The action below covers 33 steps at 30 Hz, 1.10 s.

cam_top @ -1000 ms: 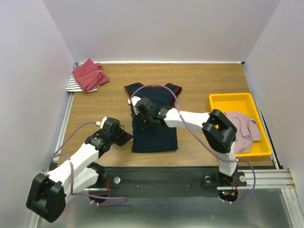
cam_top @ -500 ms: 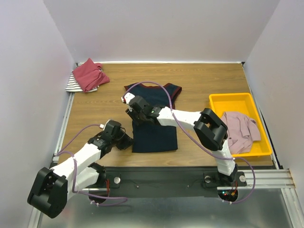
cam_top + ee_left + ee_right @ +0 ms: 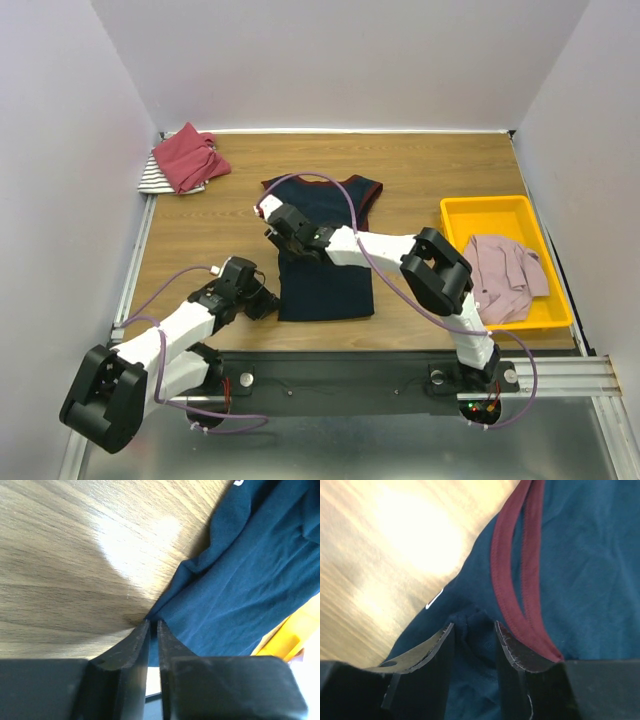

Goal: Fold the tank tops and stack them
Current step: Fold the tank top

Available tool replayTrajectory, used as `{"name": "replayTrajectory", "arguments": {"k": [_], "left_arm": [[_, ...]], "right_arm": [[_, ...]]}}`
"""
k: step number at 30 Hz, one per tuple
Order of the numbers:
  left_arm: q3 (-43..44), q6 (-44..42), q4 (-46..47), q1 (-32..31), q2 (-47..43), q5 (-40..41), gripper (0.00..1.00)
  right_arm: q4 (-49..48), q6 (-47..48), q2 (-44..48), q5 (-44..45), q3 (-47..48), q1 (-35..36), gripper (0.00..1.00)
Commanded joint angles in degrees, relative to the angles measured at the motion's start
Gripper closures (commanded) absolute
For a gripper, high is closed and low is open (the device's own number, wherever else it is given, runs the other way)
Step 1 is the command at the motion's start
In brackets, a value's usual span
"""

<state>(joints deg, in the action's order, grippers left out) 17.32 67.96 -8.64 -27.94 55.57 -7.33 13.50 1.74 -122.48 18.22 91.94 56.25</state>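
The navy tank top (image 3: 325, 270) lies partly folded at the table's middle, its maroon trim (image 3: 506, 565) at the far end. My right gripper (image 3: 285, 228) presses down at its left edge, near the armhole. Those jaws (image 3: 473, 624) are part open around a raised bunch of navy cloth (image 3: 590, 580). My left gripper (image 3: 268, 303) lies low at the top's near left corner. Its jaws (image 3: 153, 623) stand a slit apart, and the cloth corner (image 3: 250, 580) reaches the tips. A red tank top (image 3: 188, 158) lies on a striped one (image 3: 153, 180) at the back left. The pale pink one (image 3: 505, 270) sits in the tray.
The yellow tray (image 3: 490, 210) stands at the right edge of the table, and a corner of this tray (image 3: 285, 635) shows in the left wrist view. White walls close the table on three sides. Bare wood (image 3: 210, 235) lies between the arms and the back-left pile.
My right gripper has slid farther back along the navy top. The left gripper has moved toward the near left corner, and its jaws have parted slightly.
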Motion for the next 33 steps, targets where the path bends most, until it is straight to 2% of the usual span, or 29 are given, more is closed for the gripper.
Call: {"name": "replayTrajectory", "arguments": {"k": [1,7,10,13,21,28,33], "left_arm": [[-1.4,-0.3,-0.3,0.1,-0.2,0.3,0.85],[-1.6,-0.5,-0.8,0.1,-0.9,0.6,1.0],[-1.6,-0.7,-1.0,0.1,-1.0,0.6,1.0],[-1.3,-1.2,-1.3,0.1,-1.0,0.7,1.0],[-0.8,-1.5,-1.7,0.2,-1.3,0.7,1.0],[-0.4,-1.7,-1.9,0.2,-1.3,0.9,1.0],[-0.4,-1.8,-1.6,0.2,-0.6,0.8,1.0]], "right_arm": [[-2.2,0.7,0.3,4.1,4.4,-0.9,0.6],[-2.2,-0.6,0.1,6.6,5.5,-1.6,0.57],[-3.0,-0.9,1.7,4.5,4.6,-2.2,0.57],[-4.3,0.2,6.7,-2.3,0.6,-1.8,0.57],[-8.4,3.0,13.7,-2.6,-11.1,3.1,0.61],[-9.0,4.9,10.3,-4.2,-9.8,3.8,0.6],[-9.1,6.8,6.7,-2.0,-6.9,3.8,0.6]]}}
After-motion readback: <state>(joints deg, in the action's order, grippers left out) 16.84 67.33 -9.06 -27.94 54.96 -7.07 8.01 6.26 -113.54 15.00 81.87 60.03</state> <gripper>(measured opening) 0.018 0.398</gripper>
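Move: The left fingers are already around the tank top's left edge; its near-left hem corner lies some 3 cm back and 1 cm right. For the right hand, the stretch of left edge it heads for lies about 5 cm back, 3 cm left and 1 cm below. The white label is level with this hand, 3 cm left, and the left armhole's trim is centred some 6 cm straight ahead, both about 1 cm lower. Close the left fingers on the tank top's edge by the near hem and hold that hand in place. Lift the right hand off the cloth, forward and up about 3 cm each, then sweep it back some 8 cm along the left edge towards the left hand, sinking a little at the end; turn about 10 degrees counter-clockwise and keep its fingers part open. ##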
